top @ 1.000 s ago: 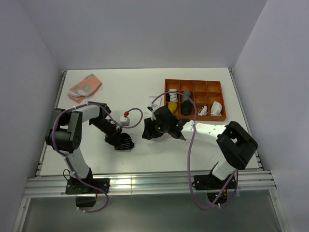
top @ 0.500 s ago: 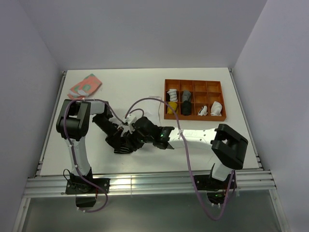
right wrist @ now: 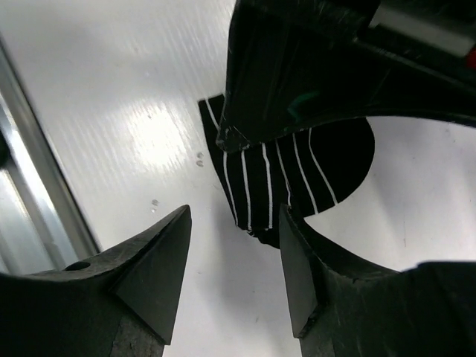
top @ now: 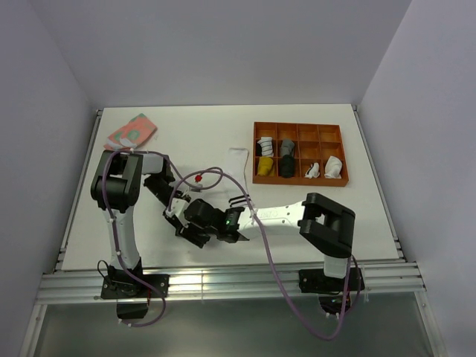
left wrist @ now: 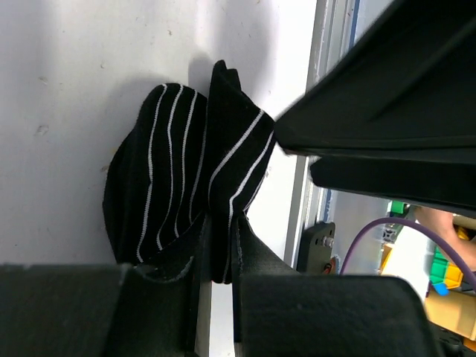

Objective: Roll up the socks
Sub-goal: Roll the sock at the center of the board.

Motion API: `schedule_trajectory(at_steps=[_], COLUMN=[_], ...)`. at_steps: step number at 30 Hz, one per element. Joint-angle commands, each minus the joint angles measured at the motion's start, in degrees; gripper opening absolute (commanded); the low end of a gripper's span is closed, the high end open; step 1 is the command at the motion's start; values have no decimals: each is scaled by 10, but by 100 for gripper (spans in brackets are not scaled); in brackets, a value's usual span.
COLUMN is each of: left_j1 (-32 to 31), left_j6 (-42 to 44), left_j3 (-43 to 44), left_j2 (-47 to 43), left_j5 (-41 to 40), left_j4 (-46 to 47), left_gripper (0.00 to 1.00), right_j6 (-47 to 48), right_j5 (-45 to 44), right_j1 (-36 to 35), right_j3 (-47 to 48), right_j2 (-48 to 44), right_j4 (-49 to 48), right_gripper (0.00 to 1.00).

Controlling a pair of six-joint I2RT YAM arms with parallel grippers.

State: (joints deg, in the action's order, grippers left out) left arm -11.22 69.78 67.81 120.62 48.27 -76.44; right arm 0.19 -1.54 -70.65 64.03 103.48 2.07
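The black sock with thin white stripes (left wrist: 175,171) lies bunched on the white table near the front edge. My left gripper (left wrist: 217,256) is shut on a fold of it and shows in the top view (top: 181,222). My right gripper (right wrist: 232,260) is open, its fingertips (right wrist: 160,253) just short of the sock's edge (right wrist: 253,193), and in the top view (top: 202,226) it sits right against the left gripper. The pink and teal sock (top: 131,132) lies at the far left. The white sock (top: 238,158) lies flat left of the tray.
An orange compartment tray (top: 331,132) at the back right holds several rolled socks. The table's metal front rail (top: 223,281) runs close in front of the two grippers. The left gripper's body (right wrist: 335,67) hangs over the sock in the right wrist view.
My right arm has swung left across the table from beside the tray to the black sock. My left gripper still holds the sock and has shifted slightly toward the front edge.
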Motion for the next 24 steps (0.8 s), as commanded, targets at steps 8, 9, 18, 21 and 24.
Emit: schedule_trajectory(at_steps=[8,9,18,21,24], left_j1=[1,1,1,2,4], left_j6=[-11,-11,-20,-36,-46], left_j3=[23,26,40,36,36], left_j2=[15,17,27,20,7], left_j5=[-1,-1,8,9,19], left_j4=[-9,-9,-15,-1,17], left_gripper=[0,0,2,4,8], right_j6=[35,35,25,18,11], right_j5=[-49,-50,-48,-57,-54], right_j1=[-13,-12,-12,-12,-11], right_j3=[36,36,44,43,43], right_j2=[44,50,79,80,80], right_j4=[12,12,14,20,29], right_gripper=[60,60,48,23,17])
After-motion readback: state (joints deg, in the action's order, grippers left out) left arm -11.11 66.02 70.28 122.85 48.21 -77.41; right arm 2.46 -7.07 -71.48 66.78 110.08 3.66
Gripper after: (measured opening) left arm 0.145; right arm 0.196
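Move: The black striped sock, its near side held in the left fingers, has its middle about 2 cm ahead, 2 cm left and 4 cm below the open right hand. The white sock lies about 14 cm ahead and 15 cm right of that hand, 5 cm lower. From the left hand, the black sock's middle is some 3 cm right, 1 cm back and 1 cm down. The right hand sinks about 4 cm and pinches the black sock's edge while the left keeps hold. ##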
